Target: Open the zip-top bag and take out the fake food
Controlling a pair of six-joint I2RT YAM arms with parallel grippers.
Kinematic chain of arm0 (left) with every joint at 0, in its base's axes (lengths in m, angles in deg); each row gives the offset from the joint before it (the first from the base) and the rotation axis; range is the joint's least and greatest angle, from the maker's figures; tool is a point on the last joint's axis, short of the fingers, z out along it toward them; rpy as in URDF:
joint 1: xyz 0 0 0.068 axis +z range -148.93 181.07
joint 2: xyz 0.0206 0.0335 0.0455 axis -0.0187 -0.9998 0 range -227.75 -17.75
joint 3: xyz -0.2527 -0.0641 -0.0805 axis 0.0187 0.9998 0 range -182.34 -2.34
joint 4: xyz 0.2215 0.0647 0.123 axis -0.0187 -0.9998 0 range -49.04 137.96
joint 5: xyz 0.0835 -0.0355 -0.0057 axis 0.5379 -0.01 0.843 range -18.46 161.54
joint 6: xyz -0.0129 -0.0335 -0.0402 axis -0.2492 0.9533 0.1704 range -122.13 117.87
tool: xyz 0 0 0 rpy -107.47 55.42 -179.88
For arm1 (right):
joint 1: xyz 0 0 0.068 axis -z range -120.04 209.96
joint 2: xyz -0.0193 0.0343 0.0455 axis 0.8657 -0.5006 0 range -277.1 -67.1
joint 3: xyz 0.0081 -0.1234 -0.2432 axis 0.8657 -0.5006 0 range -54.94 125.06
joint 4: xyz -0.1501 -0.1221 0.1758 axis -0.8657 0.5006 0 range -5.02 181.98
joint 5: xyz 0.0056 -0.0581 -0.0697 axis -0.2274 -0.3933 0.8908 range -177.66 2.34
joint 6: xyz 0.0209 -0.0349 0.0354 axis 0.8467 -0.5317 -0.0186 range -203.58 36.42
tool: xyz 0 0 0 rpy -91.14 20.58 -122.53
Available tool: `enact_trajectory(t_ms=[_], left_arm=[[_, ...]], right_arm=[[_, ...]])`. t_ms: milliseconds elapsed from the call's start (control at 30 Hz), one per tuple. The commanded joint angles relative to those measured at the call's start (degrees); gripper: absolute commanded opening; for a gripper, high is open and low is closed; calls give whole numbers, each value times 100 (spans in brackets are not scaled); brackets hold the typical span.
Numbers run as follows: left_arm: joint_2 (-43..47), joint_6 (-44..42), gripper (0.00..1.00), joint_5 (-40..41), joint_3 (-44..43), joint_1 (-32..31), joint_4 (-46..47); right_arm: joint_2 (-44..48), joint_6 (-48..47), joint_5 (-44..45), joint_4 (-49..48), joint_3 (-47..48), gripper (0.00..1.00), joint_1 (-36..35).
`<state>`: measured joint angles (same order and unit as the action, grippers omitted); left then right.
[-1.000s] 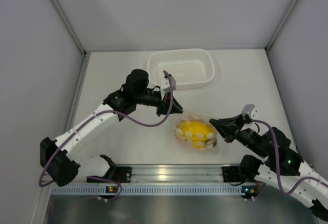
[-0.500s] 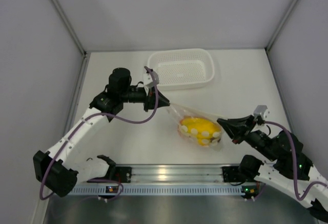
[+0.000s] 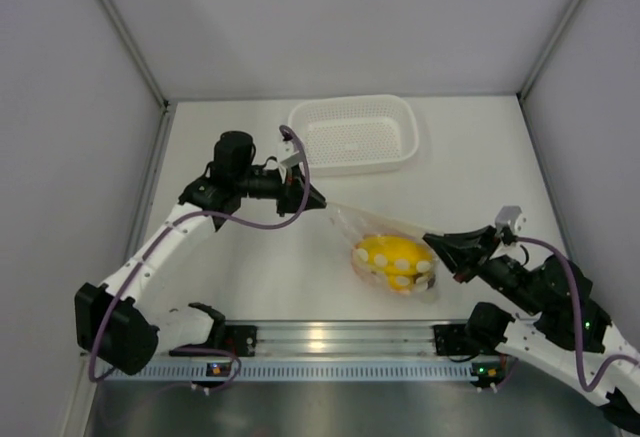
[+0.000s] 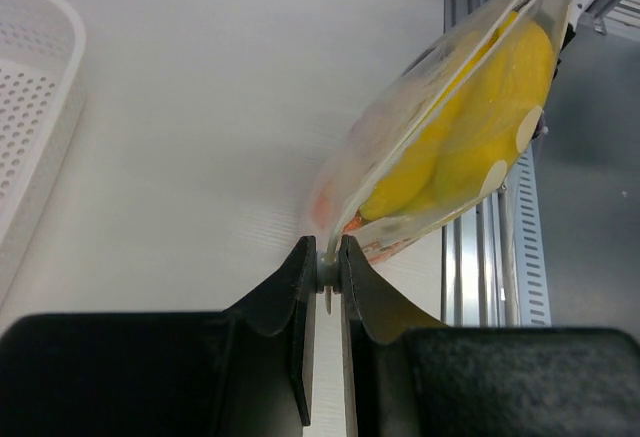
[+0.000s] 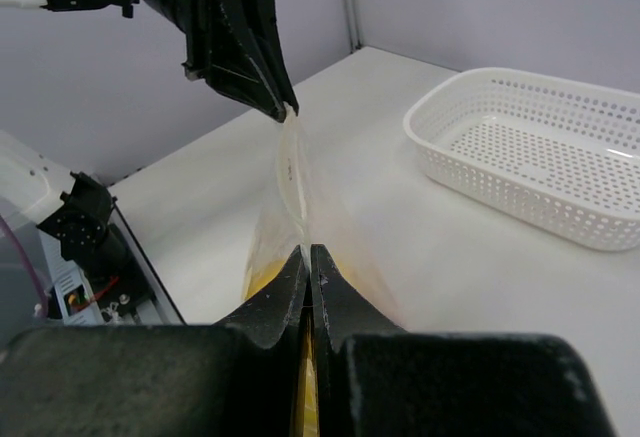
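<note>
The clear zip-top bag [image 3: 392,260] hangs stretched between both grippers, just above the table. Through it shows the fake food [image 3: 385,254], mostly a yellow piece [image 4: 487,129] with orange bits beneath. My left gripper [image 3: 321,202] is shut on the small tab at the bag's left top end [image 4: 327,269]. My right gripper [image 3: 429,243] is shut on the bag's right top edge, and the film [image 5: 296,185] runs from its tips [image 5: 309,250] up to the left gripper [image 5: 284,109]. The bag's top seam looks taut; I cannot tell how far it is unzipped.
A white perforated basket [image 3: 352,100] stands at the back of the table, with nothing showing in it [image 5: 470,107]. An aluminium rail [image 3: 320,338] runs along the near edge under the bag's right side [image 4: 482,257]. Grey walls close in the sides.
Over the last second the left gripper drew left and the right gripper drew right, stretching the bag's top between them. The bag's load shifted slightly right.
</note>
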<state>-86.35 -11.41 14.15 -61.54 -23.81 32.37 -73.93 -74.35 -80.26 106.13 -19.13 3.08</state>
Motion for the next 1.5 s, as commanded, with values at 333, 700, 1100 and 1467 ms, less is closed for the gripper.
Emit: enact_trajectory(t_ms=[333, 700, 1100, 1467], left_arm=[[-127, 13, 57, -810, -241, -103, 83], [-470, 128, 92, 193, -663, -1361, 487], [-452, 154, 98, 1028, -619, -1361, 645], [-699, 128, 95, 158, -444, -1361, 672]], right_arm=[[-460, 61, -1021, -691, -171, 0, -86], [-547, -27, -1355, -735, -215, 0, -95], [-644, -132, -1548, -805, -224, 0, -86], [-591, -115, -1382, -770, -224, 0, -86]])
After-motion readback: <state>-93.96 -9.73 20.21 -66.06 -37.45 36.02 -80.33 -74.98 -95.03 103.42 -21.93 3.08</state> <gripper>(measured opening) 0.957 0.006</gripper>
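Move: The left hand has one end of the zip-top bag's mouth pinched, and the mouth is stretched across to the right hand. The mouth's middle lies about 10 cm to the left hand's right and 3 cm back, roughly level. The fake food hangs in the bag about 15 cm right, 10 back and 12 below; the white basket is some 20 ahead, 7 right and 20 down. From the right hand, the mouth's middle is about 10 cm left and 3 ahead, and the food 6 left, 3 back and 12 below. The left fingers open and let go of the bag's mouth, then the hand swings right and back over the slack bag, spreads its fingers wide beside the freed end and eases partly forward again, ending about 7 cm right and a little back of where it began. Meanwhile the right hand, its pinch on the other end of the mouth kept, brings the bag about 5 cm left towards the left hand while sinking some 3 cm and drawing slightly back, its wrist turning about 15 degrees counter-clockwise. ##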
